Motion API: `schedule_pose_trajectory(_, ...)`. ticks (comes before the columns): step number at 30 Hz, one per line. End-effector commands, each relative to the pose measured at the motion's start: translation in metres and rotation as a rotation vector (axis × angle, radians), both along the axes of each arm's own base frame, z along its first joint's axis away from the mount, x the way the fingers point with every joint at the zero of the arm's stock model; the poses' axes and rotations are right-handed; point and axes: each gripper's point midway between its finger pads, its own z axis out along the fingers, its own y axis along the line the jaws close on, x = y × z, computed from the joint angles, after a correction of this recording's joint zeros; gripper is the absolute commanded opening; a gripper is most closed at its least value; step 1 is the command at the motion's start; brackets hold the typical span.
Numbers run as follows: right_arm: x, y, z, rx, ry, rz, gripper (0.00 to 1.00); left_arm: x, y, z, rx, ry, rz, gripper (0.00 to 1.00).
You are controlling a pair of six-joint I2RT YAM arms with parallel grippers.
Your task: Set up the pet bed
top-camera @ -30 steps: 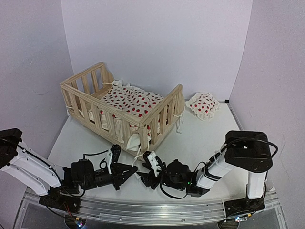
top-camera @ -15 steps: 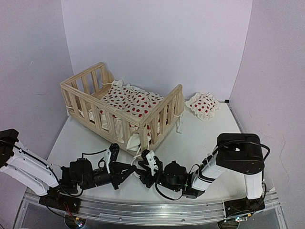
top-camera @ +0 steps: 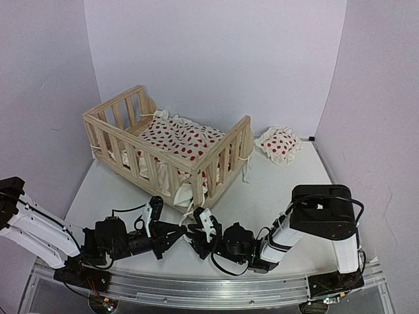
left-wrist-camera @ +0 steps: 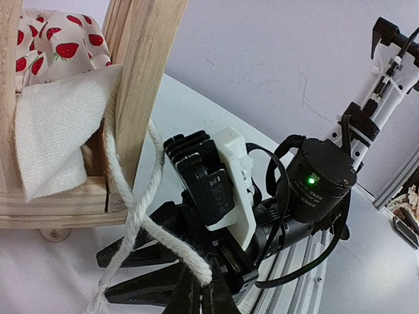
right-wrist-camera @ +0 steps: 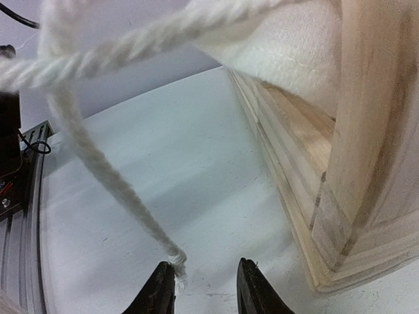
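The pet bed (top-camera: 167, 147), a pine slatted frame, stands on the table with its red-dotted cushion (top-camera: 180, 139) inside. A white tie string (left-wrist-camera: 134, 216) hangs from the bed's near corner post (left-wrist-camera: 141, 72). My left gripper (left-wrist-camera: 201, 280) is shut on that string close to its end. In the top view, my left gripper (top-camera: 178, 230) and right gripper (top-camera: 192, 233) meet tip to tip just in front of that corner. My right gripper (right-wrist-camera: 206, 281) is open low over the table. A second string's knotted end (right-wrist-camera: 175, 258) lies against its left finger (right-wrist-camera: 160, 288), not pinched.
A small separate red-dotted pillow (top-camera: 279, 144) lies at the back right of the table. The bed's wooden base rail and corner post (right-wrist-camera: 366, 131) stand close on the right of my right gripper. The metal mounting rail (top-camera: 196, 288) runs along the near edge.
The right arm has slid left toward the left gripper, and its jaws have narrowed. The left gripper stays shut on the string, hardly moved.
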Motion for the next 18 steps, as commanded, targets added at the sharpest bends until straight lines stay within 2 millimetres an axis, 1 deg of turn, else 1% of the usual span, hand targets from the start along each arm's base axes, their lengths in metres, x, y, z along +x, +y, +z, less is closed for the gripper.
schedule_pose_trajectory(1,0.001,0.0133,0.0298,0.11,-0.021,0.012,0.32,0.0017,-0.0038,0.0268,-0.073,-0.025,0.01,0.0)
schedule_pose_trajectory(11,-0.0009,0.0196,0.032,0.131,-0.01,0.032,0.31,0.0016,-0.0024,0.0275,-0.075,-0.025,0.011,0.0)
schedule_pose_trajectory(13,-0.0012,0.0192,0.032,0.129,-0.014,0.032,0.25,0.0019,-0.0027,0.0275,-0.075,-0.025,0.012,0.0)
schedule_pose_trajectory(17,-0.0002,0.0182,0.0346,0.136,-0.018,0.026,0.1,0.0022,-0.0023,0.0268,-0.073,-0.024,0.013,0.0)
schedule_pose_trajectory(18,-0.0004,0.0186,0.0356,0.139,-0.018,0.027,0.09,0.0018,-0.0021,0.0271,-0.074,-0.025,0.013,0.0)
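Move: The loose end of the pet bed's rope tie hangs almost between the right hand's open fingers, about 1 cm to the left and 1 cm higher. The bed's near corner post stands some 11 cm ahead of the right hand, 3 cm to its right and 5 cm above; the white cloth flap is roughly 14 cm ahead, 1 cm left and 5 cm above. From the left hand, the rope end lies about 4 cm ahead, 1 cm right and 7 cm below. The right fingers close on the knotted tip of the loose rope end and pinch it, after the hand has eased about 1 cm left and 1 cm up towards it, with hardly any roll. The left hand stays in place, shut on the other strand. ##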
